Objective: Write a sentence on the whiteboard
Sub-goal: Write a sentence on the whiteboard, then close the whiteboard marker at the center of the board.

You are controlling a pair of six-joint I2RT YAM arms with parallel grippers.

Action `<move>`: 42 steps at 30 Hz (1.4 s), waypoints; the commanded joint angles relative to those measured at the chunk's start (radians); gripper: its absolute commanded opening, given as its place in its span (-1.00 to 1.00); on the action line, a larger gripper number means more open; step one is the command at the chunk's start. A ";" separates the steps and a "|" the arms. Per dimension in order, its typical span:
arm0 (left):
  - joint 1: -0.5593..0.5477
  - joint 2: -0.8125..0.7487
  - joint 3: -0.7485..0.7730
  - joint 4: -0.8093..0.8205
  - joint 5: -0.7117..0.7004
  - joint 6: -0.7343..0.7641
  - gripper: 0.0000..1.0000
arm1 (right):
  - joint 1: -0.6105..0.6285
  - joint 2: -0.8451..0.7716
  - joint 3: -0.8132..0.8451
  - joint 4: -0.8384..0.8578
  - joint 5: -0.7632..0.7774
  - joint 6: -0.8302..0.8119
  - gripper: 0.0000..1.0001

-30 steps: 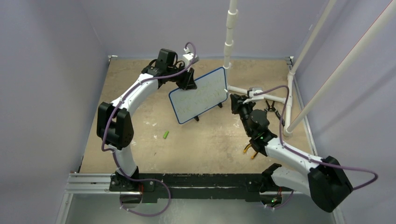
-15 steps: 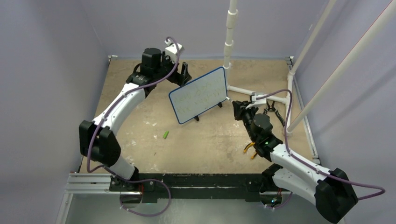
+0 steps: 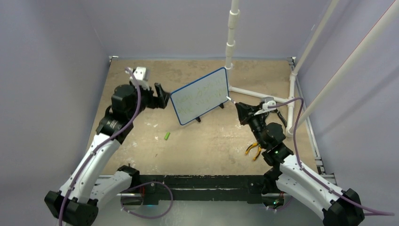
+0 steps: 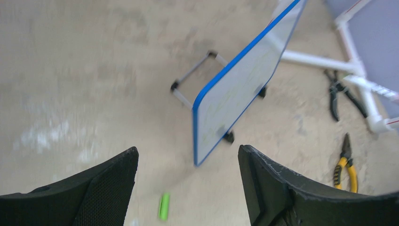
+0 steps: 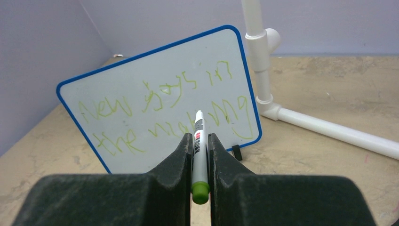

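The whiteboard (image 3: 200,95) with its blue frame stands tilted on black feet mid-table; it also shows in the right wrist view (image 5: 160,96) and edge-on in the left wrist view (image 4: 240,89). The sentence (image 5: 164,110) runs in two rows of green handwriting across it. My right gripper (image 3: 241,109) is shut on a green-ended marker (image 5: 198,150), its tip pointing at the board and a little short of it. My left gripper (image 3: 161,95) is open and empty, just left of the board's left edge.
A green marker cap (image 3: 167,135) lies on the table in front of the board, also in the left wrist view (image 4: 163,206). Yellow-handled pliers (image 3: 254,150) and black pliers (image 4: 336,92) lie at the right. White PVC pipes (image 3: 256,92) stand behind and right.
My left arm has swung up and left from the board's top edge to its left side, free of the board. My right gripper has drawn back slightly with the marker.
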 commanded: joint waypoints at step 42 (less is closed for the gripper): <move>-0.192 0.346 -0.409 0.001 -0.317 -0.254 -0.16 | 0.002 -0.145 -0.112 0.028 0.058 0.054 -1.00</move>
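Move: The green cap lies on the table far below the left gripper: about 30 cm down, some 5 cm back and 1 cm to its left. The whiteboard's middle is roughly 13 cm ahead, 18 cm to the right and 20 cm below the left gripper; the board's left stand foot is about 4 cm ahead, 15 cm right and 29 cm down. From the right gripper the cap is some 35 cm left, 3 cm back and 26 cm down. Bring the left gripper away from the whiteboard, down about 27 cm and back some 7 cm to the green cap, fast at first, then easing in. Tip the fingers down roughly 40 degrees on the way and narrow them to about half open, stopping just above the cap without gripping. Let the right gripper keep the marker and draw back about 2 cm from the board. ##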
